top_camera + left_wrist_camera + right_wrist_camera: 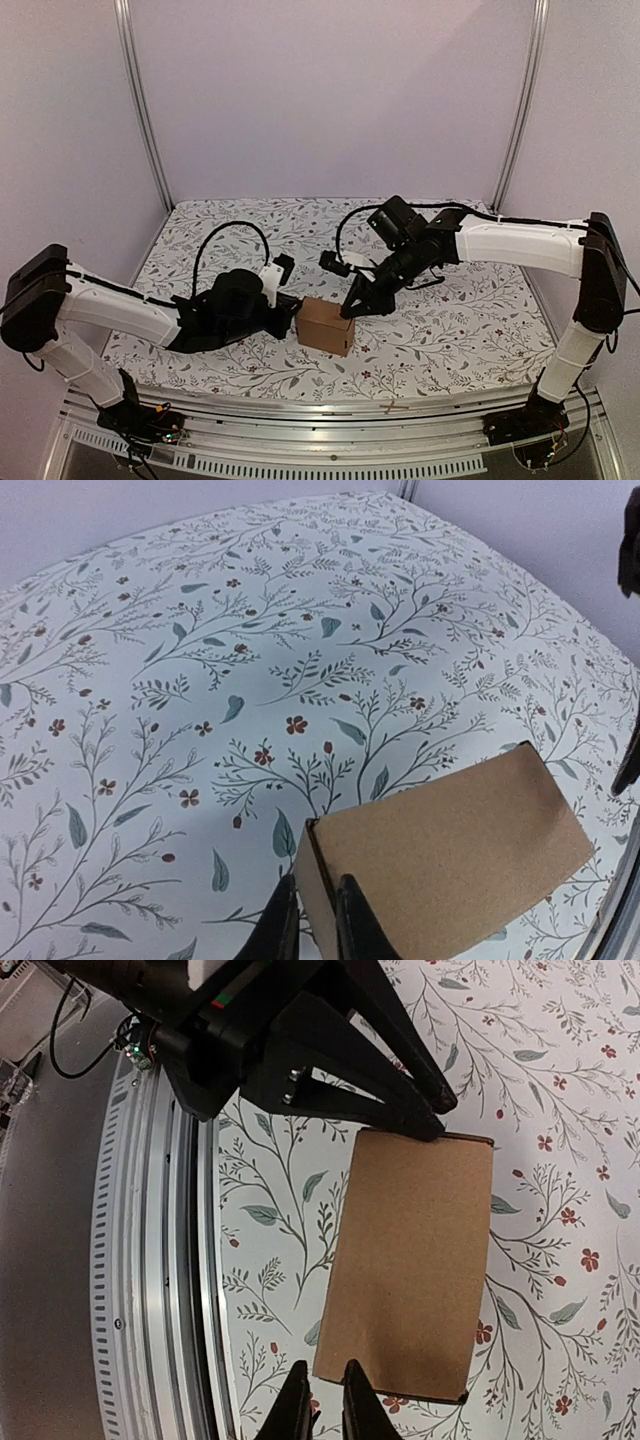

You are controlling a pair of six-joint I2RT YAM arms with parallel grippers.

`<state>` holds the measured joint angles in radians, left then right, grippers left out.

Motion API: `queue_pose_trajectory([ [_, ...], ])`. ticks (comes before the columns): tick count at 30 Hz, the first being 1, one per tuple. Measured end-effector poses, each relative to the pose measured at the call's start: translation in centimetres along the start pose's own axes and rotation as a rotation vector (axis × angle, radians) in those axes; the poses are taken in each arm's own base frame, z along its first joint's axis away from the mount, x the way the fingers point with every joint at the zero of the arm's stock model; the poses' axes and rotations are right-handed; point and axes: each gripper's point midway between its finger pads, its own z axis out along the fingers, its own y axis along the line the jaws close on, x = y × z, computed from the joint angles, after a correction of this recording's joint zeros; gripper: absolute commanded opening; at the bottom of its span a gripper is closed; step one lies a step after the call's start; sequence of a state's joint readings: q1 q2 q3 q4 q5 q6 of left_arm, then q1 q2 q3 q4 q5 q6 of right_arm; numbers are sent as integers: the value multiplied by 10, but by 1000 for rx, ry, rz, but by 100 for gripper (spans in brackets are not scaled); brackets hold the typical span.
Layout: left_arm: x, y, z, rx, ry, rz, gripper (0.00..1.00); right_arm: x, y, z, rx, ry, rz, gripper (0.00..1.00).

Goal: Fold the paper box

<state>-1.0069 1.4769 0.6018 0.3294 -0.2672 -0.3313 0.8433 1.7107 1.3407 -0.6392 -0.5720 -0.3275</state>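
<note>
The paper box (pixel 325 328) is a folded brown carton standing on the flowered cloth near the table's front middle. My left gripper (pixel 292 312) meets it from the left. In the left wrist view the box (pixel 450 850) has its narrow left wall pinched between the two dark fingers of the left gripper (pixel 315 925). My right gripper (pixel 350 308) reaches down to the box's top right corner. In the right wrist view its jaws (pixel 325 1405) stand almost together at the near corner of the box (pixel 415 1270), with the box's edge and cloth showing in the slit. The left gripper (pixel 435 1118) holds the far end.
The aluminium rail (pixel 150 1290) of the table's front edge runs close beside the box. Black cables (pixel 230 235) loop over the cloth behind the left arm. Upright frame posts (pixel 145 110) stand at the back corners.
</note>
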Motion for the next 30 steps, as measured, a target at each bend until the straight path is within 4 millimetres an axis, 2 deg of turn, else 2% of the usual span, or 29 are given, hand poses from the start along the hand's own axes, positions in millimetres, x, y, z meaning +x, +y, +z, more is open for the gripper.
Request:
queue_pose_trajectory([
  [4, -8, -7, 11, 22, -62, -38, 14, 24, -13, 31, -28, 75, 48, 9],
  [5, -9, -7, 11, 21, -69, -41, 14, 24, -10, 35, -54, 70, 49, 9],
  [9, -10, -5, 11, 12, -75, -42, 16, 23, -11, 35, -56, 65, 43, 9],
  [12, -13, -4, 9, -5, -61, -17, 26, 21, -12, 31, -46, 62, 39, 13],
  [15, -18, -1, 4, -29, -36, 27, 35, 19, -13, 17, -11, 63, 34, 23],
  [18, -46, -1, -7, -57, -59, 70, 43, 2, -14, -21, 64, 14, -3, 36],
  [19, -59, -2, -12, -64, -78, 81, 50, -7, -20, -43, 111, -29, -12, 41],
  [20, -74, -2, -18, -73, -98, 87, 58, -15, -23, -61, 151, -63, -20, 46],
  [22, -109, -3, -33, -93, -153, 90, 94, -35, -33, -114, 267, -164, -42, 62],
  [23, -124, -1, -41, -110, -170, 94, 99, -40, -38, -135, 317, -203, -37, 72],
  [26, -160, 4, -66, -150, -213, 101, 99, -45, -62, -203, 499, -317, 5, 97],
  [28, -173, 12, -79, -188, -222, 104, 99, -37, -83, -234, 612, -368, 76, 99],
  [30, -175, 23, -86, -237, -208, 111, 99, -16, -111, -260, 772, -398, 186, 99],
])
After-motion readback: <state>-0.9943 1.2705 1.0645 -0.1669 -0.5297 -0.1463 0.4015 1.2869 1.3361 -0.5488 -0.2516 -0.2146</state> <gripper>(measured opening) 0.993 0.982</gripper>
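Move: The closed paper box stands between my hands with nothing else near. From my left hand, its middle lies about 6 cm to the right, 1 cm nearer to me and some 3 cm lower, with those fingertips at the top of its left end. From my right hand, above the near part of the right end, it is roughly 4 cm left, 3 cm ahead and 9 cm down. I lower my right hand about 4 cm to the lid's right end while my left fingertips nudge just over a centimetre rightward against the left end. Then I clear both hands, opening them wide: the left rises about 19 cm, slightly forward; the right sweeps right, up and forward, turning some 40 degrees clockwise and tipping its fingers upward. ##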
